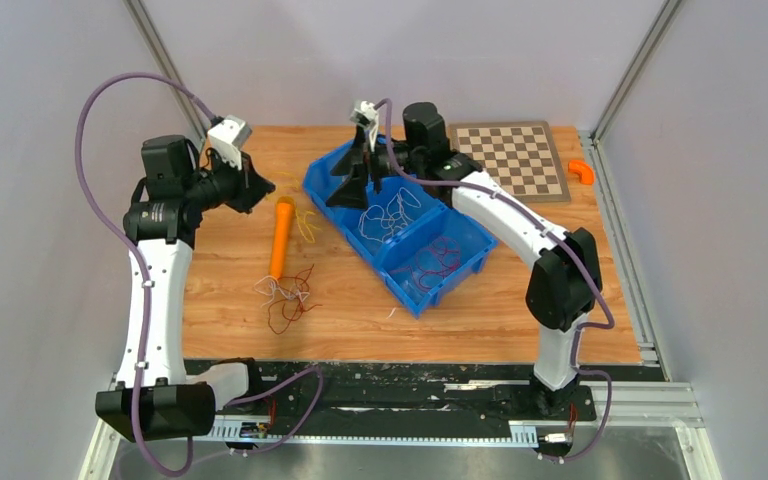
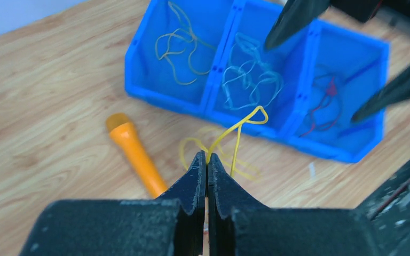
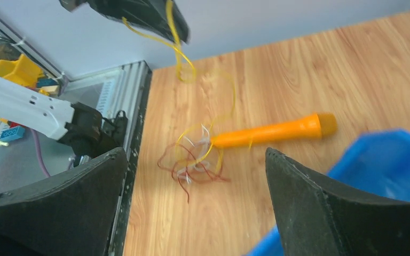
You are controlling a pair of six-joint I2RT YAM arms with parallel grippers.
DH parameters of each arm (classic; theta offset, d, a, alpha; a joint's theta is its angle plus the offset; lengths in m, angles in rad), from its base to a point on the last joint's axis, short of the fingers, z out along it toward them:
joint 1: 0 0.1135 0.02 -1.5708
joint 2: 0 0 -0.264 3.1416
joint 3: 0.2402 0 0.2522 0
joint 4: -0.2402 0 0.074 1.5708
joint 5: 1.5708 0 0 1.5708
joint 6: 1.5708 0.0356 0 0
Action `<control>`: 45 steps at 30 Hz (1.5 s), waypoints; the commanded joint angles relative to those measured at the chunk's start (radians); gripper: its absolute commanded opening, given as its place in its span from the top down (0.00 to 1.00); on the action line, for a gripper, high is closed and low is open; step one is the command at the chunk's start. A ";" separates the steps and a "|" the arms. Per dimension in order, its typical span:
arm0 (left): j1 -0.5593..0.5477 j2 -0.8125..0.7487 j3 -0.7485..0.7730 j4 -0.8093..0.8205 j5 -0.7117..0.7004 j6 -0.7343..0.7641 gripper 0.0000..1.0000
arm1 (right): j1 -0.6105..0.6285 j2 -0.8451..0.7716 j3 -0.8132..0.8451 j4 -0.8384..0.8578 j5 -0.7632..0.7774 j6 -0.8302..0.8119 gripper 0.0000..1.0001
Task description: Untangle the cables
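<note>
A small tangle of red and white cables (image 1: 285,295) lies on the wooden table, also in the right wrist view (image 3: 192,165). My left gripper (image 2: 207,157) is shut on a yellow cable (image 2: 237,125) and holds it lifted above the table; it shows in the top view (image 1: 265,187) and high in the right wrist view (image 3: 139,13). The yellow cable (image 3: 179,58) hangs clear of the tangle. My right gripper (image 3: 195,154) is open and empty, hovering over the far end of the blue bin (image 1: 360,195).
A blue three-part bin (image 1: 470,262) holds yellow (image 2: 179,48), white (image 2: 248,74) and red (image 2: 323,101) cables in separate compartments. An orange marker-like stick (image 1: 282,238) lies between tangle and bin. A chessboard (image 1: 515,160) sits at back right.
</note>
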 commanded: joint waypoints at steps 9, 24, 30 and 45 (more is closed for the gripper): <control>-0.079 0.062 0.058 0.376 -0.005 -0.551 1.00 | -0.001 0.012 0.000 0.173 0.021 0.144 0.01; -0.194 0.555 0.207 0.794 -0.106 -0.532 1.00 | -0.231 -0.329 -0.311 -0.056 0.181 -0.051 0.00; -0.218 0.793 0.387 0.861 -0.082 -0.589 1.00 | -0.242 -0.367 -0.320 -0.103 0.230 -0.111 0.00; -0.188 0.665 0.159 0.358 -0.110 -0.294 0.25 | -0.241 -0.253 -0.249 -0.079 0.160 -0.065 0.00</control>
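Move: The left hand, holding a yellow cable high over the table, is bound for the blue box's far-left compartment, where another yellow cable already lies: about 29 cm ahead, 15 cm to the right and 27 cm below. From this hand the orange microphone lies about 12 cm ahead, 2 cm left, and the middle compartment's white cables 20 cm ahead, 24 cm right, both 28 cm below. For the empty right hand, that far-left compartment is some 27 cm ahead, 2 cm right and 26 cm below. The left hand, keeping its pinch on the yellow cable, lifts about 5 cm, then sweeps some 26 cm forward and 11 cm right to the far-left compartment while sinking and rolling its left side down about 20 degrees, then opens its fingers wide to let go, still dropping and drawing back a little as they tip down. The open, empty right hand goes briefly left, then swings roughly 18 cm right, away from that compartment, turning clockwise, and stays there. ##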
